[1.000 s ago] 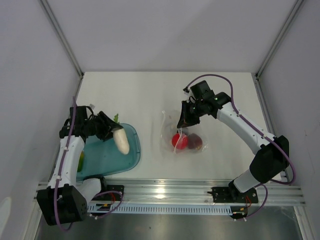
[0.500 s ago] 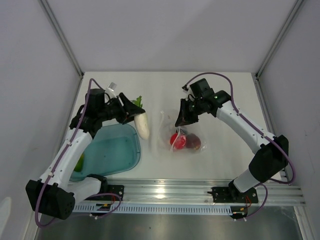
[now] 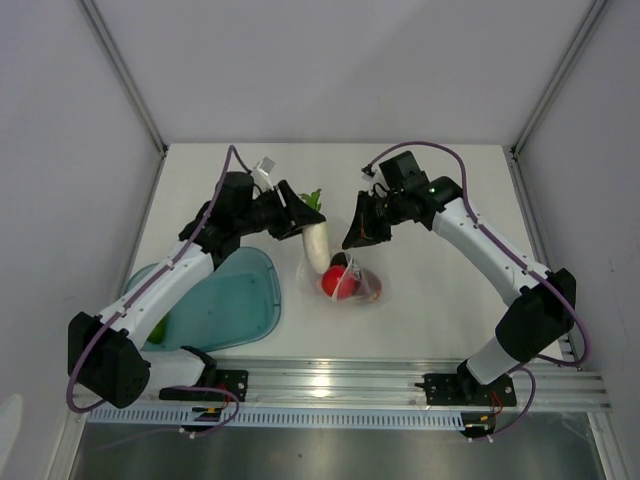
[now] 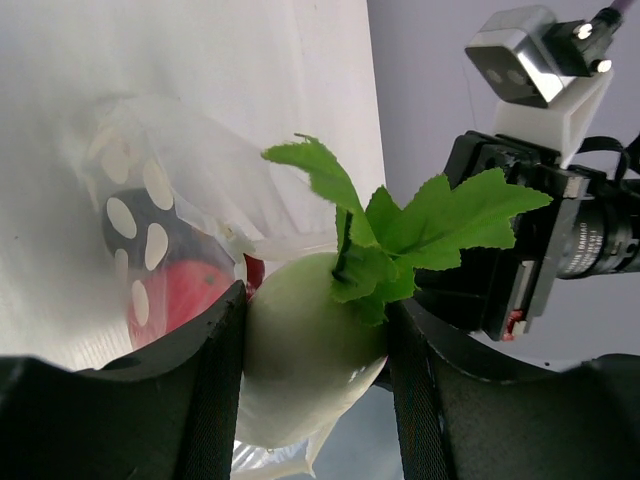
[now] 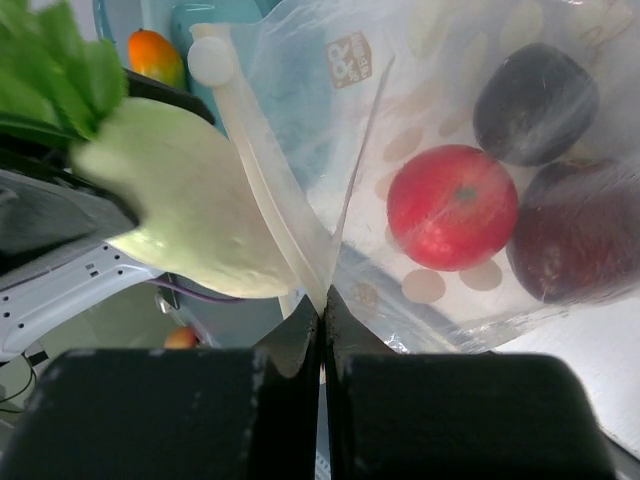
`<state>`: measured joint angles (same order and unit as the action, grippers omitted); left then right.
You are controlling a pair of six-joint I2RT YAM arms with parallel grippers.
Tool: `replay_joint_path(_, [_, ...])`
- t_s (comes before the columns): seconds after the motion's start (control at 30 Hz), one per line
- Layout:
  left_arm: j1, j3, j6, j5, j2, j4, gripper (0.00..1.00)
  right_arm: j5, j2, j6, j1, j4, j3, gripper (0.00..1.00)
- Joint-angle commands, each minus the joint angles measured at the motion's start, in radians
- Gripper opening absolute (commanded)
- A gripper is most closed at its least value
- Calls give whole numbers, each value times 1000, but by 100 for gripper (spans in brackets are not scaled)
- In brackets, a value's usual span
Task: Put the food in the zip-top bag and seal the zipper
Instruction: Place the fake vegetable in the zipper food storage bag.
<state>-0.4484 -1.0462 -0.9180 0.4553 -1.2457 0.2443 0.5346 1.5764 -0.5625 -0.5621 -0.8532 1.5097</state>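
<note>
My left gripper (image 3: 299, 222) (image 4: 315, 385) is shut on the white oblong food (image 3: 317, 246) (image 4: 300, 350), a radish with green leaves (image 4: 400, 235), held in the air right at the mouth of the zip-top bag (image 3: 350, 280) (image 4: 175, 185). My right gripper (image 3: 358, 236) (image 5: 322, 312) is shut on the bag's mouth edge beside the zipper (image 5: 255, 150) and lifts it open. Inside the bag lie a red round fruit (image 3: 335, 284) (image 5: 455, 205), a dark maroon piece (image 5: 565, 255) and another dark piece (image 5: 535, 95). The radish (image 5: 190, 210) hangs just outside the opening.
The teal tray (image 3: 245, 310) lies at the near left, under the left arm, with a yellow-green bit (image 3: 160, 325) in it. An orange piece (image 5: 155, 55) shows in the tray in the right wrist view. Grey walls close off the table on three sides.
The left arm has carried the radish from over the teal tray rightward to the bag's mouth. The right gripper has pulled the bag a little left and raised its edge.
</note>
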Motion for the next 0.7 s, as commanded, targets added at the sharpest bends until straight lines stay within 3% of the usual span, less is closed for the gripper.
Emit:
replay_joint_path(0.0, [-48, -17, -8, -38, -24, -69, 1, 39, -7, -31, 7, 36, 37, 0])
replay_joint_path(0.27, [-119, 20, 1, -18, -52, -76, 1, 64, -13, -71, 25, 71, 26, 0])
replay_joint_path(0.67, [-125, 52, 21, 34, -63, -40, 1, 79, -36, -89, 54, 108, -16, 0])
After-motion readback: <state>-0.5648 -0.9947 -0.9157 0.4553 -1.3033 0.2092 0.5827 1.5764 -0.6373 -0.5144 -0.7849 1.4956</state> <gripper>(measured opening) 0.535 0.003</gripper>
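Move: Below the left hand, which already holds the white radish upright by its leafy top, the bag's open mouth is centred about 6 cm down, 5 cm back and 3 cm to the right. The tomato inside the bag is some 17 cm below this hand, 8 cm back and 5 cm right; the dark red fruit lies about 12 cm right, 8 cm back and 18 cm below it. From the right hand, still pinching the bag's lip, the mouth's centre is roughly 4 cm left, level fore and aft, and 3 cm below. Keeping its grip on the white radish, the left hand first slips about 3 cm to the right, then draws back some 3 cm while sinking about 4 cm in all, taking the radish's lower end down into the bag's mouth beside the right fingers. The right hand keeps the lip pinched shut-fingered and eases about 1.5 cm forward and slightly up. ##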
